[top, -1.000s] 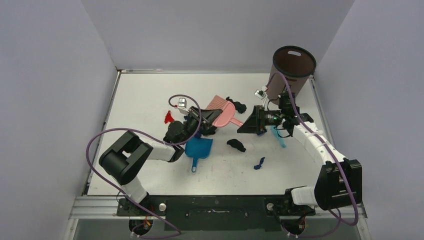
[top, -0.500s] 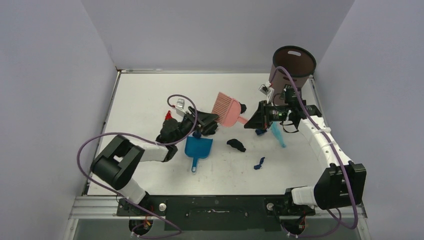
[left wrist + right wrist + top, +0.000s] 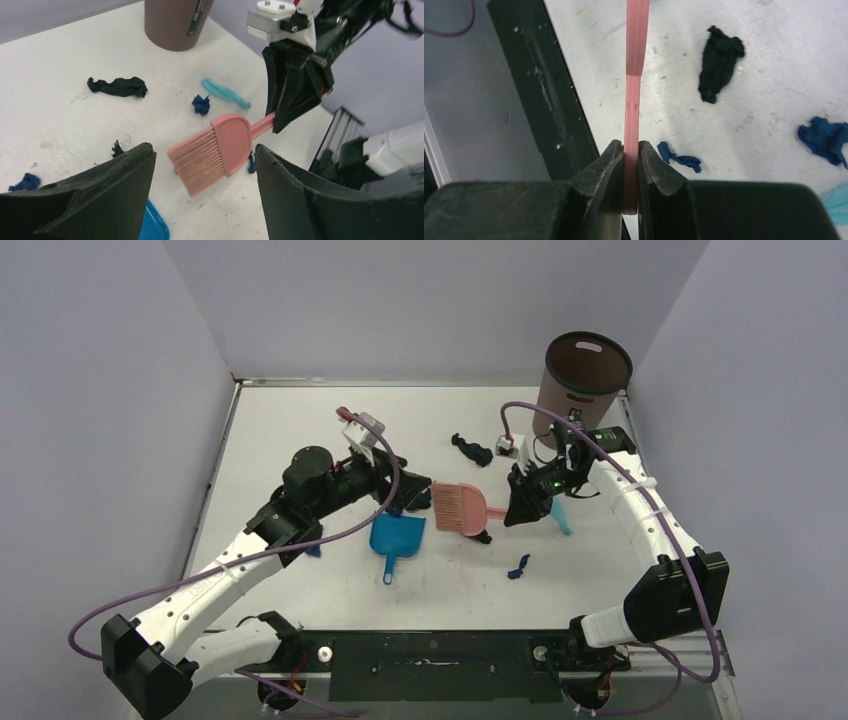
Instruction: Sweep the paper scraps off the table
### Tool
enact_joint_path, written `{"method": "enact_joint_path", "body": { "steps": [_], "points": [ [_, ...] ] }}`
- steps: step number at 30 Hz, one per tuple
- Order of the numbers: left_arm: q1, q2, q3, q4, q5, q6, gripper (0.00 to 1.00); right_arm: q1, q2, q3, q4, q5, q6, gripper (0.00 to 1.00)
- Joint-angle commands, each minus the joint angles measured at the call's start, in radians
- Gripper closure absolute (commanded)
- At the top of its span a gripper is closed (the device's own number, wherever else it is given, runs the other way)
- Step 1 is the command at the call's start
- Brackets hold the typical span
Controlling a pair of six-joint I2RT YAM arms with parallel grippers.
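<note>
My right gripper [image 3: 520,506] is shut on the handle of the pink hand brush [image 3: 458,508], which hangs, bristles pointing left, just right of the blue dustpan [image 3: 397,537]. In the right wrist view the pads [image 3: 616,152] clamp the pink handle [image 3: 632,100]. My left gripper [image 3: 408,490] stands open behind the dustpan, and nothing sits between its fingers [image 3: 125,170]. Paper scraps lie on the table [image 3: 280,430]: a black one [image 3: 472,450], a light-blue strip [image 3: 560,515], a dark blue one [image 3: 517,566] and a black one [image 3: 484,536] under the brush.
A brown bin [image 3: 586,375] stands at the back right corner. Another dark blue scrap [image 3: 312,550] lies by the left forearm. The lilac walls close in the table on three sides. The left arm stretches across the table's left half.
The left gripper opened and let go of the brush, and its arm lifted away. The right gripper shut on the handle and carried the brush down to beside the dustpan.
</note>
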Motion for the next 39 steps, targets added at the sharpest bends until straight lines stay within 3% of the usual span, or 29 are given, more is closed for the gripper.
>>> {"method": "enact_joint_path", "body": {
  "steps": [1, 10, 19, 24, 27, 28, 31, 35, 39],
  "points": [
    [-0.058, 0.057, 0.064, -0.218, 0.112, 0.35, 0.3, 0.083, 0.001, 0.057, -0.157, -0.034, -0.166, 0.95],
    [-0.139, 0.145, 0.085, -0.156, 0.132, 0.379, 0.32, 0.152, 0.004, 0.058, -0.155, -0.107, -0.148, 0.95],
    [-0.13, 0.052, -0.051, 0.041, 0.073, 0.266, 0.3, 0.105, 0.019, 0.069, -0.151, -0.293, -0.176, 0.95],
    [-0.109, 0.072, -0.053, 0.068, 0.176, 0.215, 0.62, 0.091, 0.029, 0.077, -0.151, -0.323, -0.184, 0.95],
    [-0.107, 0.077, -0.046, 0.062, 0.215, 0.213, 0.91, 0.084, 0.026, 0.064, -0.148, -0.305, -0.191, 0.94],
    [-0.108, 0.077, -0.046, 0.059, 0.219, 0.214, 1.0, 0.082, 0.024, 0.063, -0.141, -0.294, -0.187, 0.87],
    [-0.107, 0.083, -0.043, 0.042, 0.259, 0.225, 1.0, 0.082, 0.021, 0.08, -0.106, -0.231, -0.16, 0.47],
    [-0.108, 0.129, 0.011, -0.042, 0.343, 0.251, 1.0, 0.12, -0.003, 0.159, -0.034, -0.132, -0.123, 0.17],
    [-0.11, 0.16, 0.037, -0.051, 0.399, 0.238, 1.0, 0.187, -0.014, 0.199, 0.074, -0.064, -0.065, 0.1]
  ]
}}
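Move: The bristle end of the pink brush, whose handle is still held in the right fingers, lies about 7 cm to the left gripper's right, 2 cm ahead and 10 cm below. The blue dustpan is some 29 cm below that gripper, 3 cm to its left and 1 cm ahead; a black scrap lies level with the pan, 3 cm ahead and 15 cm right of the gripper. From the right gripper, the open left one is about 21 cm left, 3 cm ahead and 8 cm higher. Bring the left gripper down about 8 cm, back and right with its fingers open, ease up slightly, then pinch the bristle end and draw on back, right and down, turning the hand clockwise some 25 degrees in all. Meanwhile take the right gripper, keeping its hold, back 5 cm and a little left, lift the brush towards the left fingers, then open wide off the handle and move forward and up. ##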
